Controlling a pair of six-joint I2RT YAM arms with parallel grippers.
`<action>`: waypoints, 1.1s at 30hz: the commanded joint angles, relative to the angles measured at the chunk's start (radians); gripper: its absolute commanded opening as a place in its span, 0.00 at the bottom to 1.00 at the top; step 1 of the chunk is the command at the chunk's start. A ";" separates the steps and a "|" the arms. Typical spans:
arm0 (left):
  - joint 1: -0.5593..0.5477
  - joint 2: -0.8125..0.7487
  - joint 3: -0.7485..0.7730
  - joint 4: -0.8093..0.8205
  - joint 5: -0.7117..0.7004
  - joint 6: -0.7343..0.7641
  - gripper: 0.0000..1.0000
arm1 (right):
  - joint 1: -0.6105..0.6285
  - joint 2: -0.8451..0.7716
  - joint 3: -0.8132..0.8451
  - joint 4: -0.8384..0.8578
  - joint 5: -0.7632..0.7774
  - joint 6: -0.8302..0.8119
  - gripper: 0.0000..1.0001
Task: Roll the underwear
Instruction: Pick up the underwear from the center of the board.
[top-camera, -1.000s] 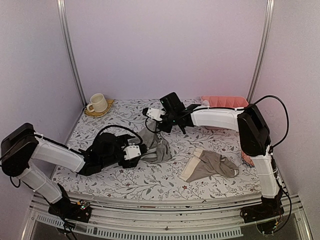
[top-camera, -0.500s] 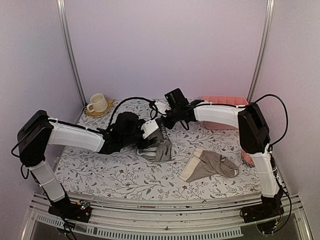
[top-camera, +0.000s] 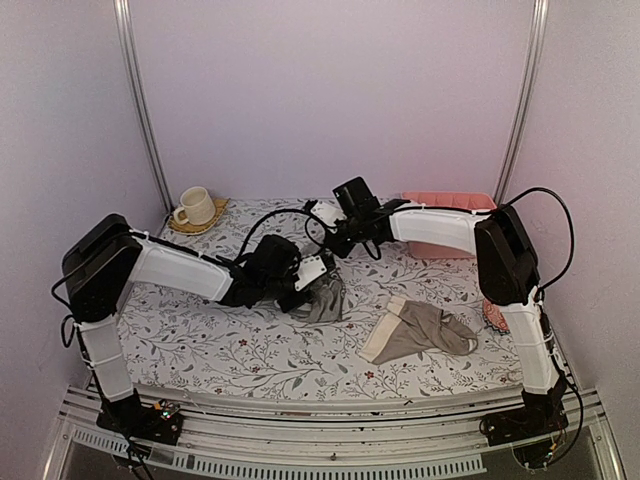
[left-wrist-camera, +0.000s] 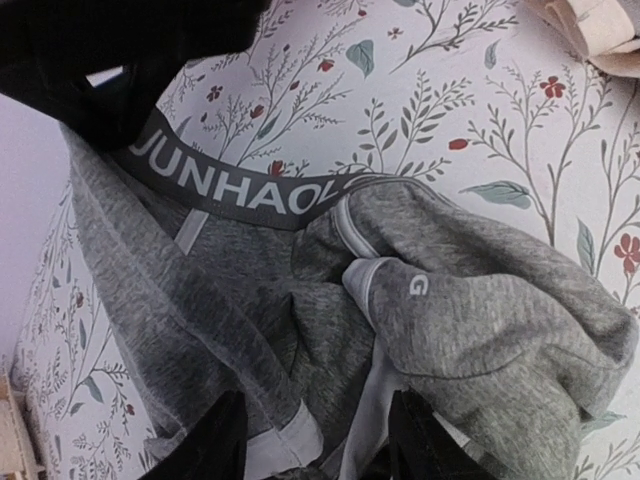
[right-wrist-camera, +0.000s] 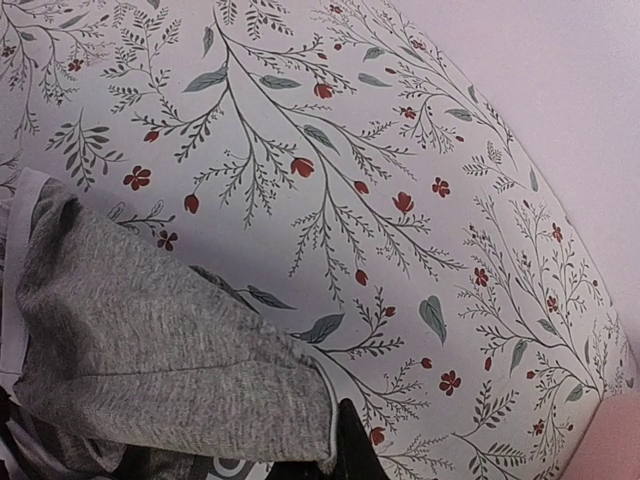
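The grey underwear (top-camera: 322, 298) lies bunched at the table's middle, its dark lettered waistband (left-wrist-camera: 250, 192) stretched across the left wrist view. My left gripper (top-camera: 320, 274) is down on it. Its black fingers (left-wrist-camera: 222, 445) stand apart on either side of a loose fold with white edging, so it is open around the cloth (left-wrist-camera: 320, 440). My right gripper (top-camera: 333, 243) is shut on the grey underwear's far edge (right-wrist-camera: 200, 370), its dark fingertips (right-wrist-camera: 350, 445) at that hem. The taupe underwear (top-camera: 418, 331) with a cream waistband lies flat to the right, away from both grippers.
A cream cup (top-camera: 195, 206) on a saucer stands at the back left. A pink tray (top-camera: 450, 204) sits at the back right behind the right arm. A pink knitted thing (top-camera: 490, 316) peeks out beside the right arm's upright link.
My left arm has shifted a little to the right at the grey underwear and come down on it. The right gripper has drawn slightly back and right with the cloth's edge.
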 joint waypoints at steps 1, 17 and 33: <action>-0.012 0.039 0.048 -0.018 -0.048 0.000 0.47 | -0.004 0.019 0.033 -0.008 -0.011 0.010 0.02; 0.038 0.023 0.019 -0.045 -0.031 -0.006 0.42 | -0.015 0.024 0.032 -0.010 0.015 0.000 0.02; 0.046 0.069 0.048 -0.061 -0.073 -0.013 0.23 | -0.018 0.022 0.033 -0.009 0.016 -0.004 0.02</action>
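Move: The right gripper already holds one end of the underwear's waistband, raised; that end is about 12 cm ahead of the left hand, 7 cm to its right and 3 cm above. The bunched underwear's middle is some 4 cm ahead of the left hand, 3 cm right and 2 cm below. From the right hand it lies about 9 cm back, 4 cm left and 6 cm below. The beige cloth is some 26 cm to the left hand's right, 6 cm back and 4 cm below. Bring the left gripper forward about 1.5 cm into the bunched underwear, then ease it about 2 cm left while sinking another 1.5 cm. Close its fingers from half open to about a quarter around the white leg hem, keeping them pointed down and forward. Let the right gripper stay shut on the raised waistband end, nearly still. ##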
